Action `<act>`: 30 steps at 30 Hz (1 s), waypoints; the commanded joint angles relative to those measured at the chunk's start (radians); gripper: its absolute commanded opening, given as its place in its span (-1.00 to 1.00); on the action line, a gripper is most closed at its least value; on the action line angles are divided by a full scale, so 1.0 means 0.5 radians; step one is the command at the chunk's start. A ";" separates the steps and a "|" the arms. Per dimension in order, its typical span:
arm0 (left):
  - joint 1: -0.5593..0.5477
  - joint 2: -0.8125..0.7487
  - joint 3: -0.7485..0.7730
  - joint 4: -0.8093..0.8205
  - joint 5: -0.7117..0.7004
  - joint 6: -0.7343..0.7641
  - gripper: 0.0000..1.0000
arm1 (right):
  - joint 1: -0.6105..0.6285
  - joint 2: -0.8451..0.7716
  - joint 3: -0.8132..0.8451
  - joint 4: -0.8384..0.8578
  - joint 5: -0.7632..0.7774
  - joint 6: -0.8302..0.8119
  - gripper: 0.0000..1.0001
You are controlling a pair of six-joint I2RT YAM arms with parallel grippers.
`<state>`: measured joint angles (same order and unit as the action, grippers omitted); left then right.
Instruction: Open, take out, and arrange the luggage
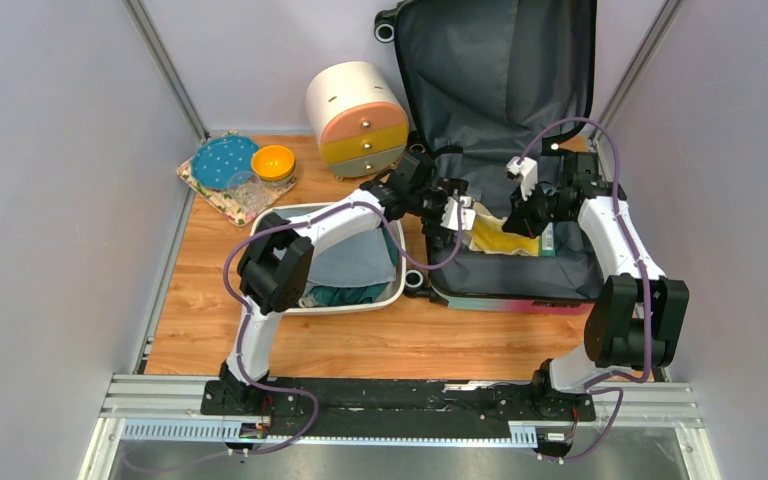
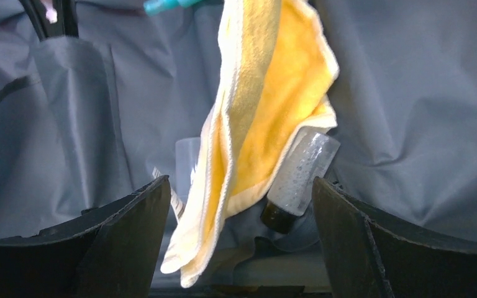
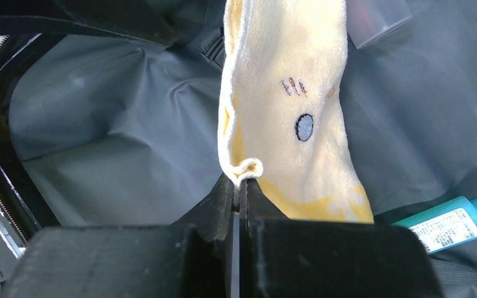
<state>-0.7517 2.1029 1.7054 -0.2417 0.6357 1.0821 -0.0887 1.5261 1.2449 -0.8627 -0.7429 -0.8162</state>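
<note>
The luggage (image 1: 505,300) lies open at the back right, its lid (image 1: 500,70) upright and the grey lining (image 3: 118,124) showing. My right gripper (image 3: 241,181) is shut on the hemmed edge of a yellow towel (image 3: 292,112), which hangs lifted over the case (image 1: 505,238). My left gripper (image 2: 241,181) stands open just left of it (image 1: 460,212). The towel (image 2: 267,93) dangles in front of its fingers, touching neither. Behind the towel lies a clear bottle (image 2: 301,167) with a dark cap. A teal bottle (image 3: 453,220) rests on the lining.
A white basin (image 1: 400,290) holding folded cloths sits left of the case, under my left arm. Behind it stand a round cream drawer cabinet (image 1: 357,118) and a patterned tray with a blue plate (image 1: 225,160) and an orange bowl (image 1: 273,162). Walls close in on both sides.
</note>
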 commanded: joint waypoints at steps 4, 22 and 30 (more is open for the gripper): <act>-0.031 0.190 0.120 0.155 -0.391 -0.093 0.84 | -0.019 -0.098 0.069 0.001 -0.091 -0.030 -1.00; -0.162 -0.312 0.323 -0.295 -0.259 -0.951 -1.00 | -0.133 -0.533 0.302 0.761 0.075 0.613 -1.00; -0.209 -0.742 0.274 -0.639 -0.326 -1.795 -1.00 | 0.168 -0.487 0.566 0.925 0.169 0.789 -1.00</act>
<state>-0.8532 1.8465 1.8435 -0.4164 0.4805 0.4633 -0.0597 1.2812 1.4593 -0.5293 -0.7231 -0.4915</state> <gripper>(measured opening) 0.024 0.017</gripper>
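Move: The free end of the yellow towel lies about 4 cm ahead of the left hand, 1 cm to its right and 4 cm lower. The black-capped bottle sits roughly 4 cm back, 3 cm left and 8 cm below. The right hand already grips the towel's other end; its free end lies some 9 cm ahead and 5 cm left, 5 cm lower. The teal tube is about 2 cm ahead and 7 cm right of the right hand, 9 cm down. Reach the open left gripper about 5 cm forward while dipping 4 cm to the towel's free end, shut it there and pinch the white edge, then lift and draw back. As the left closes, raise the right gripper some 20 cm, keeping its pinch, easing slightly forward and tilting its fingers up about 30 degrees. ##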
